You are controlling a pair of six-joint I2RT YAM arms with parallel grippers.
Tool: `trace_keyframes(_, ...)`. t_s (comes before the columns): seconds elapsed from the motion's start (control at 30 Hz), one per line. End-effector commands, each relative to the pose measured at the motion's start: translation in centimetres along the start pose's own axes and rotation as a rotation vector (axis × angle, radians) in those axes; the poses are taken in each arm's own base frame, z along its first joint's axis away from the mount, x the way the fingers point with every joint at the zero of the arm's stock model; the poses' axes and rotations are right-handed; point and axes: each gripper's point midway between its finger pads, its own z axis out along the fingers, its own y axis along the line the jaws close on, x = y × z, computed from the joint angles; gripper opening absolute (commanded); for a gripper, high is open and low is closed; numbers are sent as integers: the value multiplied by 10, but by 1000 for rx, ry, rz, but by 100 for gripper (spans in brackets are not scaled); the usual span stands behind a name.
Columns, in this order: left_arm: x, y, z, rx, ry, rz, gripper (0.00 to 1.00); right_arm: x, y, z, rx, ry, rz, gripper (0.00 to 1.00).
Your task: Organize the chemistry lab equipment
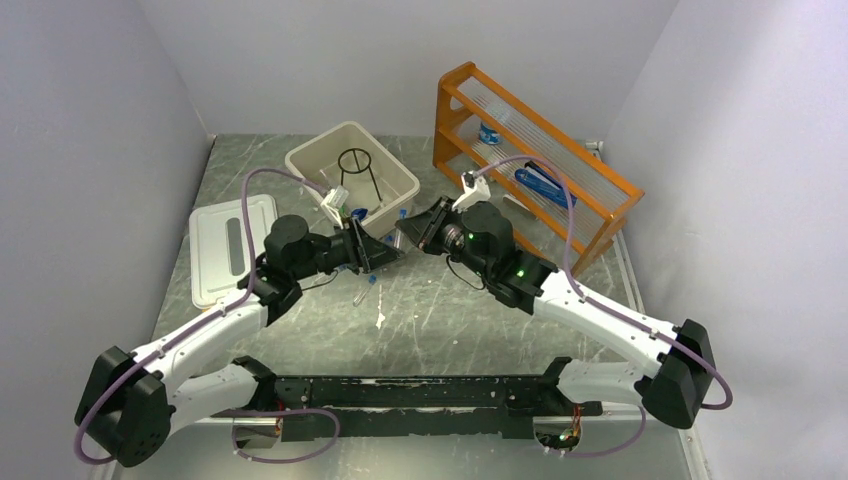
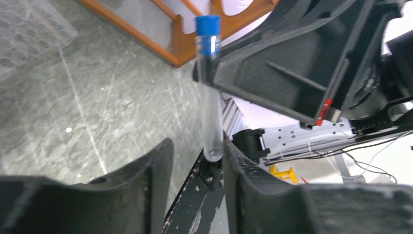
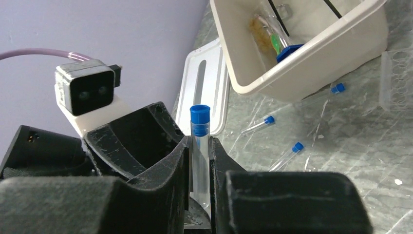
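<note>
A clear blue-capped test tube (image 3: 199,122) lies about level between the fingers of my right gripper (image 3: 199,144), which is shut on it. In the left wrist view the same tube (image 2: 210,97) sticks out from the right gripper's black fingers (image 2: 272,68). Its round end sits between the fingers of my left gripper (image 2: 197,146). That gripper is open: the tube lies against one finger, with a gap to the other. The two grippers (image 1: 378,255) (image 1: 405,232) meet above the middle of the table. Three more tubes (image 3: 256,125) (image 3: 287,155) (image 3: 336,88) lie loose on the table.
A beige bin (image 1: 300,160) at the back holds the black wire ring stand (image 1: 357,165) and a green dropper (image 3: 276,41). Its white lid (image 1: 230,245) lies to the left. The orange shelf rack (image 1: 540,170) stands back right. A clear tube rack (image 3: 397,78) lies beside the bin.
</note>
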Motion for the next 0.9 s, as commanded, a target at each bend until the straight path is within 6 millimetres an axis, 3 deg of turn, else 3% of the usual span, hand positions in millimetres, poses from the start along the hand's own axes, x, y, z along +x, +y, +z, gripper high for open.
trace_keyframes(0.0, -20, -32, 7, 120, -72, 43, 41, -1, 9, -6, -51, -1, 18, 12)
trace_keyframes(0.23, -19, -35, 6, 139, -75, 105, 30, 3, 8, -9, -68, 14, 13, 12)
trace_keyframes(0.33, -11, -33, 9, 146, -33, 132, 12, 3, 10, -11, -76, 18, 5, 13)
trace_keyframes(0.4, -9, -30, 9, 132, -17, 163, 5, 1, 10, -12, -72, 18, 0, 22)
trace_keyframes(0.5, -9, -26, 9, 106, 14, 260, 5, 2, 0, -16, -6, 38, 1, 47)
trace_keyframes(0.6, -13, -23, 7, 66, 46, 380, 5, -2, -12, -21, 102, 69, -7, 58)
trace_keyframes(0.7, -21, -26, 5, 56, 49, 470, 5, -3, -16, -25, 147, 103, -13, 59)
trace_keyframes(0.87, -26, -33, 6, 75, 67, 529, 5, -4, -1, -29, 71, 139, -4, 53)
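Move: The blue-capped tube, upright in the right fingers, has its middle about 3 cm above the left hand, 2 ahead and 1 to its right. From the left hand, the bin lies some 21 cm ahead, 9 left and 18 below; the clear tube rack 15 ahead, 11 right and 23 below; a loose tube 3 ahead, 7 left and 24 below. For the right hand, the held tube's middle is level sideways and forward, about 1 below. Rising a centimetre or two and edging right about 1 cm, the left hand closes its half-open fingers and pinches the tube's lower end. Only then do the right fingers open and back off about 2 cm to the right, while the left hand lifts another 2 cm or so and rolls some 20 degrees, its forward side rising. ##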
